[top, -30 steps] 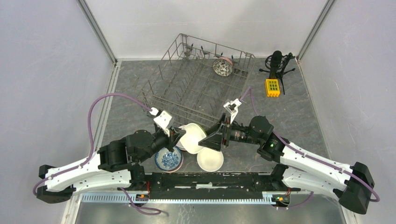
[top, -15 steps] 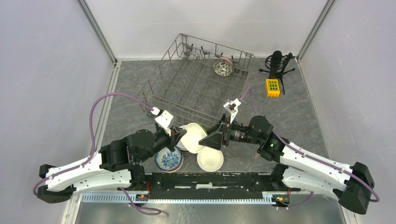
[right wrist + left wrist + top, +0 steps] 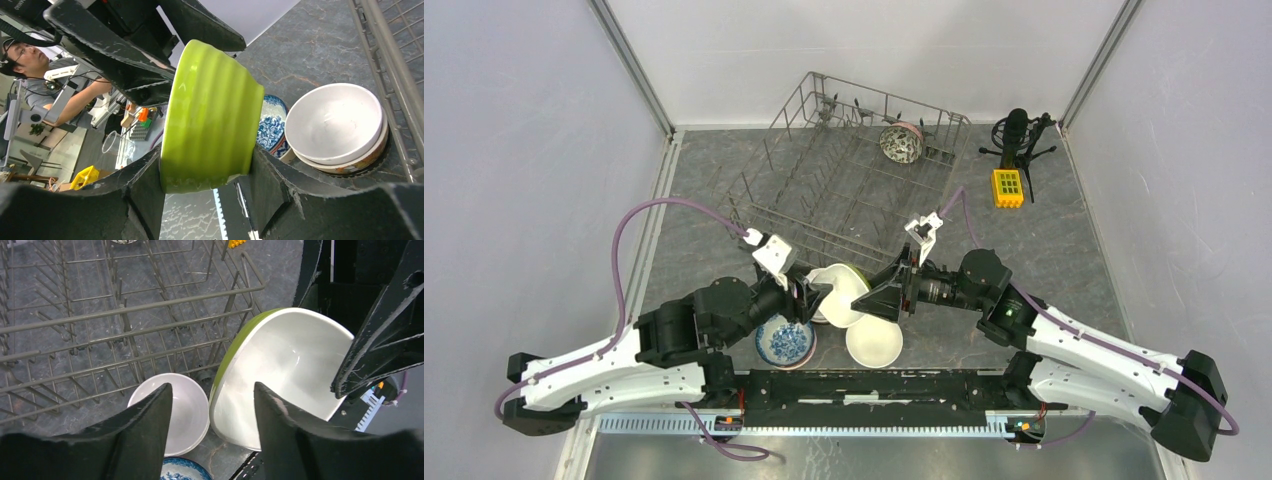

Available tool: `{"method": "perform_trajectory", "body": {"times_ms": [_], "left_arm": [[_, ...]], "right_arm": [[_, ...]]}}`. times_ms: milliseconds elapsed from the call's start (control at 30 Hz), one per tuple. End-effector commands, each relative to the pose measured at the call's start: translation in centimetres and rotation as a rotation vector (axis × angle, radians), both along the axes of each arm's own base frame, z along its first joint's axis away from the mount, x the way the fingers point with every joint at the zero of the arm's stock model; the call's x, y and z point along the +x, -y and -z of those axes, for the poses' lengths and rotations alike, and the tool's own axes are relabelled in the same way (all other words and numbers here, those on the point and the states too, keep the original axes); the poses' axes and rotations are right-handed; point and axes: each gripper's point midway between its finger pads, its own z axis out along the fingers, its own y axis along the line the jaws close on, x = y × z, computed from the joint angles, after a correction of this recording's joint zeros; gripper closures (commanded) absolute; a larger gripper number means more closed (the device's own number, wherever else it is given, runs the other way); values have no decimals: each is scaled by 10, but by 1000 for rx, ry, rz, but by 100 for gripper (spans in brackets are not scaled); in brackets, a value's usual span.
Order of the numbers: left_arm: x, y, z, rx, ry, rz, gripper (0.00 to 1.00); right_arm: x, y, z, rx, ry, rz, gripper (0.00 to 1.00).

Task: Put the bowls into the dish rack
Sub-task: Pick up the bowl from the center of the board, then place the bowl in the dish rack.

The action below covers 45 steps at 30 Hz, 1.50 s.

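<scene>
A lime green bowl (image 3: 839, 293) with a white inside hangs on its side above the table, in front of the dish rack (image 3: 809, 235). My right gripper (image 3: 207, 150) is shut on its ribbed green wall (image 3: 210, 115). My left gripper (image 3: 212, 387) stands open, its fingers either side of the bowl's rim (image 3: 285, 370). A speckled bowl (image 3: 901, 144) leans in the rack's far right corner. A blue-and-white bowl (image 3: 784, 341) and a white bowl (image 3: 874, 343) sit on the table near the arm bases. Another white bowl (image 3: 187, 410) rests stacked in a patterned one (image 3: 350, 162) beside the rack.
A black microphone on a tripod (image 3: 1019, 135) and a yellow block (image 3: 1007, 187) stand at the back right of the rack. The rack's near rail (image 3: 150, 305) runs just beyond my left fingers. Grey walls close in the table on both sides.
My left gripper has opened off the green bowl, which it was gripping before. The right gripper has closed a little onto the bowl and now carries it.
</scene>
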Motion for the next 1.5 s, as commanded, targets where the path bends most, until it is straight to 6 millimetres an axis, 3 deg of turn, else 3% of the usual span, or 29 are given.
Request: {"method": "perform_trajectory", "body": {"times_ms": [0,200,400,667,933,1100,1467], "left_arm": [[5,-6,-31,-95,26,-44,28],[6,-19,-42,-115,34,-74,14],[7,-45,-60,-119,58,-131,2],[3,-65,-80,-174,96,-134,0],[3,-68,-71,-119,111,-130,0],[2,-60,-63,-58,119,-94,0],[-1,-39,-30,60,95,-13,0]], "right_arm": [[7,1,-32,46,85,40,100],[18,0,-37,16,118,81,100],[38,2,-56,-29,196,165,100],[86,15,-86,-121,325,333,100],[148,44,-106,-226,438,510,100],[188,63,-107,-306,476,607,100],[250,73,-101,-463,594,627,100]]}}
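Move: The right hand holds the green bowl, to be taken to the rack's far right part, where the patterned bowl stands about 32 cm ahead of this hand, 10 cm to its right and 18 cm lower. On the board, some 21 cm lower, the white stack is 8 cm left and 2 cm back of it, the pale bowl 13 cm back and 3 cm left. From the left hand the green bowl is about 5 cm right and 1 cm back, nearly at its height. Keeping its grip around the outside of the green bowl, the right hand carries it forward some 23 cm over the rack towards the patterned bowl, also rising and drifting right about 7 cm each. Its wrist swings clockwise, so the fingers go from pointing left to forward-left and slightly down. The left hand's already parted fingers open fully and it backs off left and up, then sinks a little. ##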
